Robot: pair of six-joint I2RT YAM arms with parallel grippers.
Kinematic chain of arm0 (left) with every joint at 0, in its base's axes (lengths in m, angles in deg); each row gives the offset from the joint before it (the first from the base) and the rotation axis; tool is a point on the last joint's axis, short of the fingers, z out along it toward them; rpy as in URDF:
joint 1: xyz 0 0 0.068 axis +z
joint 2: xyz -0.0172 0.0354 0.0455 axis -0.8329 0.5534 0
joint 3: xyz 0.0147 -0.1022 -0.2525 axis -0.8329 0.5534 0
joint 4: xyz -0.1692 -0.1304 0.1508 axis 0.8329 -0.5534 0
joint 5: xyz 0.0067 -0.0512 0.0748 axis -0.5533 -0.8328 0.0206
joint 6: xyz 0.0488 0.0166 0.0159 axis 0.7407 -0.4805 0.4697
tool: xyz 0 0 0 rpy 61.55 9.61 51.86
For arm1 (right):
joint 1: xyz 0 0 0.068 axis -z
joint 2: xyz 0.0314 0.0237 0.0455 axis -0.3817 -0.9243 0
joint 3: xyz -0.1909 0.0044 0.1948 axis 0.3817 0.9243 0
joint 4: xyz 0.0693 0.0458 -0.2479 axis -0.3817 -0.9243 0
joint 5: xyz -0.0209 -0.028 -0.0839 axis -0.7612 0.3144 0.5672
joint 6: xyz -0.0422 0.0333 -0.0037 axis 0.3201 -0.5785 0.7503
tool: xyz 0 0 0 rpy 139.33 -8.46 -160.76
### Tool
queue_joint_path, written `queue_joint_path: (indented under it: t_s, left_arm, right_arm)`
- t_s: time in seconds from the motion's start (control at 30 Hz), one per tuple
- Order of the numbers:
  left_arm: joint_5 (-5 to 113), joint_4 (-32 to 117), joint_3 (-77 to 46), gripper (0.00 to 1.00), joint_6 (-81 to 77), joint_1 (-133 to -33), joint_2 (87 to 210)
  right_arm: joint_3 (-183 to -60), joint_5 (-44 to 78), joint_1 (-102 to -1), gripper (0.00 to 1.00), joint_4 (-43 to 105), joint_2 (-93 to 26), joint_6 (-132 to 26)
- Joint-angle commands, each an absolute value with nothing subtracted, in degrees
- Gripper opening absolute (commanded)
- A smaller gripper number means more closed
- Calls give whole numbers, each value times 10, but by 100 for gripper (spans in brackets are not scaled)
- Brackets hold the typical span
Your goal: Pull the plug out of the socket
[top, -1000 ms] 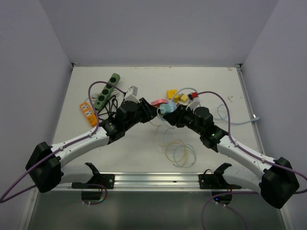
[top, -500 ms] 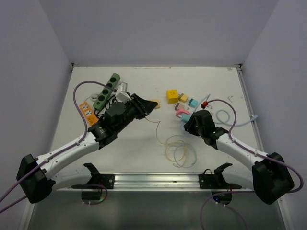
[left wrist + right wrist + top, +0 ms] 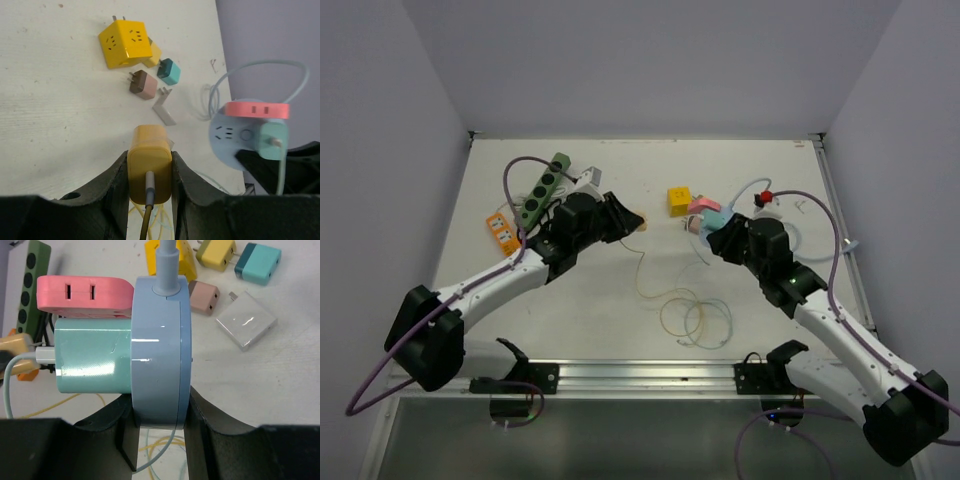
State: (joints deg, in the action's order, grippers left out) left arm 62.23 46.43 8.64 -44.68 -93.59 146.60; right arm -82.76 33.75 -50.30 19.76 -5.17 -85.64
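My left gripper (image 3: 149,161) is shut on a yellow plug (image 3: 149,167) with a yellow cable trailing from its back. In the top view this plug (image 3: 639,214) hangs left of centre, clear of the socket. The socket (image 3: 159,350) is a round light-blue disc, clamped edge-on by my shut right gripper (image 3: 159,412). A teal plug (image 3: 92,360) and a flat pink plug (image 3: 82,294) are still seated in its face. In the left wrist view the socket (image 3: 235,137) faces me a short way to the right. From above, the right gripper (image 3: 708,228) holds the socket right of centre.
A yellow cube adapter (image 3: 679,200) and loose small plugs (image 3: 143,84) lie behind the grippers, with a white charger (image 3: 246,325). A green power strip (image 3: 542,188) and an orange block (image 3: 500,230) sit at the back left. Cable coils (image 3: 695,318) lie in front.
A second ago both grippers met at the centre over the socket. They have drawn apart: the left stayed almost in place with the yellow plug, the right carried the socket right.
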Motion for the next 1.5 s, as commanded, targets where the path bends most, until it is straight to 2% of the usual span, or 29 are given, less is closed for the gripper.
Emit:
queue_joint_path:
  t_s: [0.0, 0.23, 0.43, 0.5, 0.73, 0.87, 1.17, 1.27, 1.47]
  left_arm:
    - [557, 471, 39, 0, -382, -917, 1520]
    - [526, 478, -31, 1, -318, -895, 1650]
    - [483, 484, -109, 12, -294, -881, 1772]
    - [470, 509, -115, 19, -293, -878, 1801]
    - [451, 535, -126, 37, -281, -864, 1847]
    - [452, 534, -108, 52, -276, -856, 1832]
    - [508, 478, -60, 81, -255, -854, 1712]
    - [522, 445, -56, 86, -250, -854, 1668]
    - [533, 370, -42, 88, -302, -855, 1579]
  right_arm:
    - [-877, 349, -500, 0, 199, -9, -823]
    - [-891, 337, -500, 0, 175, 19, -811]
    - [-885, 318, -500, 0, 172, 22, -811]
    - [-882, 305, -501, 0, 174, 19, -811]
    - [-873, 278, -500, 0, 176, 8, -811]
    - [-874, 280, -500, 0, 174, 6, -801]
    - [-889, 258, -499, 0, 179, -30, -782]
    - [-895, 246, -500, 0, 182, -47, -777]
    - [-900, 245, -501, 0, 198, -70, -764]
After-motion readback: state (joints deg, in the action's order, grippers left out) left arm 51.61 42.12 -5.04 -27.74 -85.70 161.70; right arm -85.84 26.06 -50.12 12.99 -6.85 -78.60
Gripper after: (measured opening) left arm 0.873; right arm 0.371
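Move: The left gripper holds the tan plug in the air; the bare table where it will lie is about 9 cm ahead, 4 cm to the right and 15 cm below. From this hand the yellow cube adapter stands about 15 cm ahead and 12 cm right, the brown-pink plug 10 cm ahead and 16 cm right, both some 14 cm down. The round socket, in the right gripper, is about 20 cm right, straight across, nearly as high. From the right hand that bare spot is some 11 cm ahead, 18 cm left, 12 cm down. Bring the left gripper down some 15 cm and forward about 9 cm, slightly right, turning it roughly 15 degrees clockwise, to set the tan plug on the bare table short of the yellow cube adapter. Open wide to let go, then rise about 12 cm, easing back and left. Keep the right gripper shut on the round socket, lifting it about 3 cm, drawing it back 2 cm, then sinking again with a 10-degree counter-clockwise turn. ##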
